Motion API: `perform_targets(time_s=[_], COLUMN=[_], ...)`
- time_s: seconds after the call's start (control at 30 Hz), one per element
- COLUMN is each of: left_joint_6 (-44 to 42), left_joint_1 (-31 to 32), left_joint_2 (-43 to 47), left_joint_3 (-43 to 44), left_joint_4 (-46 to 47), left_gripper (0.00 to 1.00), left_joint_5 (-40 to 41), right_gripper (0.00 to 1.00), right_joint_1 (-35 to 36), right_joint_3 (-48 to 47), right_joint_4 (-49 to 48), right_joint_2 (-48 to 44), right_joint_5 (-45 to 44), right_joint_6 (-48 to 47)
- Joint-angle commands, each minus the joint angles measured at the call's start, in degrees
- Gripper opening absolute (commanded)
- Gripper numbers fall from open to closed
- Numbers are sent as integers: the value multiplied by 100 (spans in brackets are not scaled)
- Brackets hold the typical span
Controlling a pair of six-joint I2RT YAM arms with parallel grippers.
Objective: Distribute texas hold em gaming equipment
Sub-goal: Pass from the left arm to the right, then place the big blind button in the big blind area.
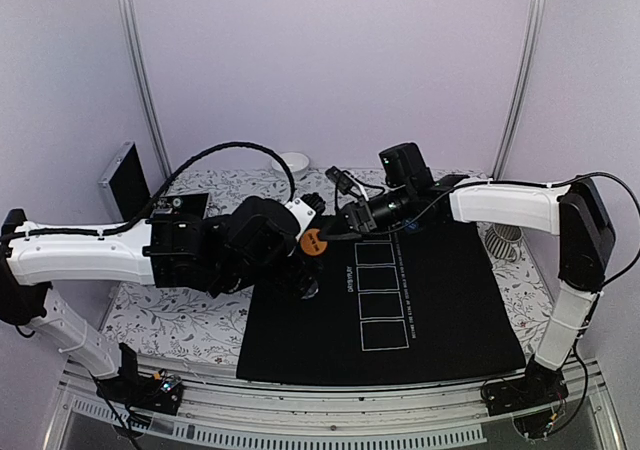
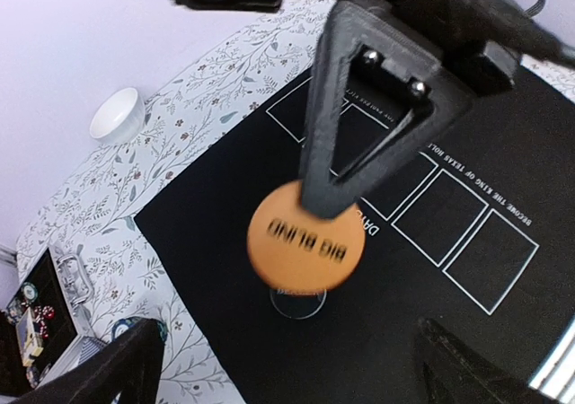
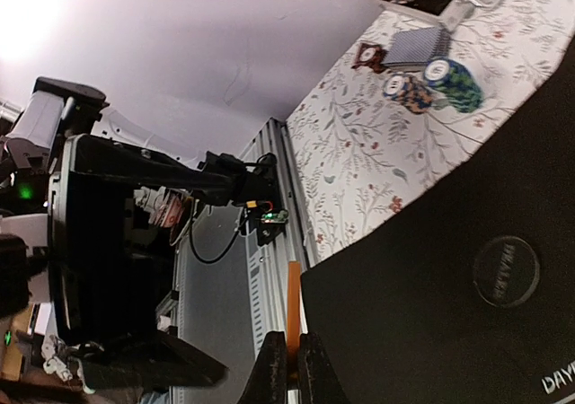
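An orange button disc [image 2: 305, 235] marked BIG BLIND hangs above the black mat [image 2: 225, 332], and my right gripper [image 3: 288, 341] is shut on its edge. In the right wrist view the disc [image 3: 293, 296] shows edge-on between the fingers. A dark button disc [image 2: 297, 302] lies flat on the mat just below it, also visible in the right wrist view [image 3: 506, 271]. My left gripper [image 2: 292, 368] stands open just left of the orange disc, its fingers [image 2: 135, 359] wide apart with nothing between them. From above, the orange disc [image 1: 314, 242] sits between both grippers.
Striped chip stacks [image 3: 454, 72] and a deck of cards [image 3: 416, 47] sit on the floral cloth left of the mat. A white bowl [image 2: 118, 114] stands at the back. An open case [image 2: 40, 301] holds more pieces at the far left. White rectangles [image 1: 378, 295] mark the mat.
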State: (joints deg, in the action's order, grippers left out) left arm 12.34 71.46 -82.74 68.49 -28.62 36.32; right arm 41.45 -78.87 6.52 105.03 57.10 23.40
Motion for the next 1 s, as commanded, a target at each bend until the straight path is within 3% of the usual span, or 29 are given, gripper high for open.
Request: perform_targets(time_s=[0.0, 0.23, 0.43, 0.63, 0.97], left_joint_6=[345, 1372, 1590, 1580, 1561], left_joint_1=[-44, -1164, -1399, -1422, -1422], left_joint_2=[587, 1500, 1708, 1429, 1416], left_joint_3=[-116, -954, -1301, -1196, -1227], left_joint_4=[150, 311, 489, 412, 390], left_gripper=[98, 98, 98, 98, 98], left_joint_5=[-296, -914, -997, -1081, -1024], right_gripper=[2, 2, 2, 2, 2], right_joint_1=[-669, -1139, -1139, -1133, -893], right_joint_3=[629, 2072, 3139, 4101, 4396], right_joint_4=[900, 2433, 3306, 3336, 3020], right_joint_2=[-685, -1353, -1948, -2131, -2145], right_joint_5=[-283, -132, -422, -401, -1027], right_joint_6=[-513, -1124, -1398, -1131, -412])
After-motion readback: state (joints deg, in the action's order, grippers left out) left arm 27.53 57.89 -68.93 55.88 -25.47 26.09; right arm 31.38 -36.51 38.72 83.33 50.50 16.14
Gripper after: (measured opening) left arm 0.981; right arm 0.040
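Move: The orange BIG BLIND disc is already in the right hand's shut fingers, its middle some 3 cm to the left of them, level in depth and height. It is bound for bare mat near the front edge, about 15 cm back, 18 cm to the right and 22 cm below. The nearest card box lies about 7 cm back and 12 cm right of the right hand, the dealer button 5 cm ahead and 6 cm left, both 22 cm down. For the left hand the disc sits midway between its open fingers. The orange disc stays pinched by its edge while the right hand draws it out from between the left hand's open fingers, carrying it right, down and back, some 20 cm to the right, to low over the mat by the nearest card box, the wrist turning through roughly 45 degrees. The left hand, fingers staying wide, first lifts about 3 cm, swings left and a little forward away from the disc, then sinks again. ##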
